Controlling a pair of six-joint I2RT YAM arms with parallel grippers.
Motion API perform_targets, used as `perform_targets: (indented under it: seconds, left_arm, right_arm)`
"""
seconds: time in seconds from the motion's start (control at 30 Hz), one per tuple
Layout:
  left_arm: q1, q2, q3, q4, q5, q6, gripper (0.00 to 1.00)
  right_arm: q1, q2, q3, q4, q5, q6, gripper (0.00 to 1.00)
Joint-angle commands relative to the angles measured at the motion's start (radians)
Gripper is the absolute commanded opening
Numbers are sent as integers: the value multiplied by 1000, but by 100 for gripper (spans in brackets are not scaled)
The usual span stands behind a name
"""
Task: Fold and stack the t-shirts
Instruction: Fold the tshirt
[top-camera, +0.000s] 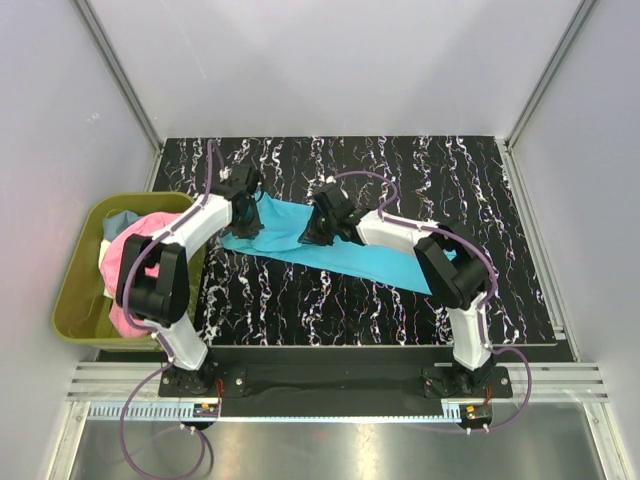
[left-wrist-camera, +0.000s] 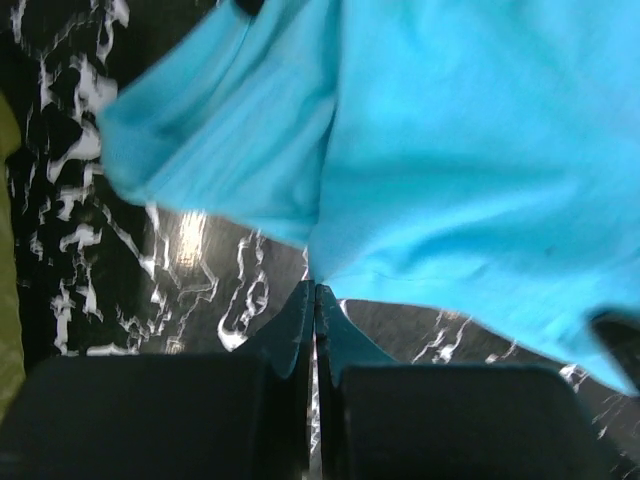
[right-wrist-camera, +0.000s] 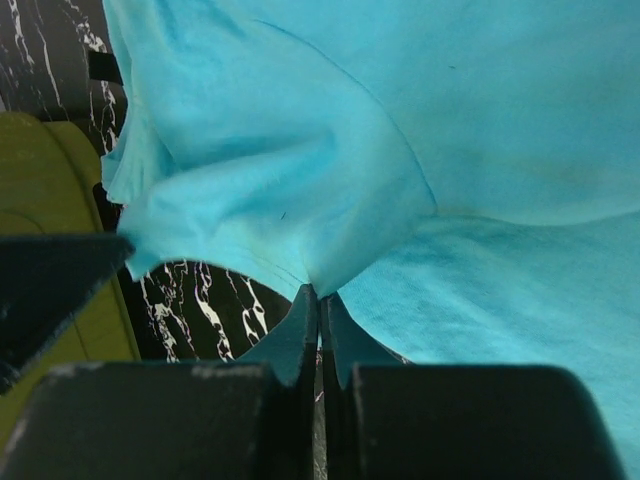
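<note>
A turquoise t-shirt (top-camera: 370, 262) lies stretched in a band across the black marbled mat (top-camera: 400, 170), partly lifted at its left end. My left gripper (top-camera: 248, 215) is shut on the shirt's left edge; in the left wrist view the fingertips (left-wrist-camera: 315, 292) pinch the cloth (left-wrist-camera: 450, 150) just above the mat. My right gripper (top-camera: 316, 234) is shut on the shirt a little further right; its fingertips (right-wrist-camera: 320, 293) hold a gathered fold of the cloth (right-wrist-camera: 400, 120). A pink t-shirt (top-camera: 135, 245) and a light blue one (top-camera: 120, 222) lie bunched in the bin.
The olive-green bin (top-camera: 75, 290) stands off the mat's left edge, close to the left arm; it also shows in the right wrist view (right-wrist-camera: 60, 170). White walls with metal rails enclose the mat on three sides.
</note>
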Motion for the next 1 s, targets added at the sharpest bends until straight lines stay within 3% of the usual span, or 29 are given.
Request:
perform_targets:
  seconds: [0.0,0.3,0.43,0.47,0.57,0.7,0.8,0.87,0.97]
  left_arm:
    - [20,79,139,-18,-4,12,0]
    - [77,287,434,-101,42,21,0]
    - [124,416,577,-130,143,-5,22]
    - [133,435,605,-136,155,-13,35]
    - [170,447,645,-94,214,-50,46]
    - [170,380,630,-68,195,1,49]
    - [153,292,524,-66,165,30,49]
    - [133,199,388,6,172,45,49]
    - [83,120,302,76,203,107,50]
  right_arm:
    - [8,38,95,-43,-36,-40,0]
    - [-59,101,152,-34,-83,-29,1]
    - [-148,151,187,61,-204,32,3]
    - [-164,156,189,98,-240,52,5]
    - [-190,148,172,141,-269,85,18]
    - [-188,125,158,143,-294,54,27]
    - [-185,85,119,137,-269,20,27]
    - [-185,73,102,121,-260,2,26]
    - [-167,72,146,37,-220,-104,22]
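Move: Both shut hands still pinch the turned-in fold at the t-shirt's left part, about 16 cm apart. For the left hand, the shirt's far-left corner lies roughly 12 cm ahead, 2 cm right and 2 cm below; the near-left corner is some 10 cm left and 2 cm back, at the same height. The shirt's far edge lies about 10 cm ahead of the right hand, 1 cm left and 2 cm below. The left hand carries the pinched cloth forward, nearly level, about 13 cm towards the shirt's far-left corner, opens to half on the way and lets go, then draws back some 5 cm while rising a little. The right hand first sinks slightly, then sweeps forward some 9 cm and a little to the right towards the far edge, tilting about 10 degrees and opening only a quarter, and eases back about 2 cm with its fingertips still at the fold. ##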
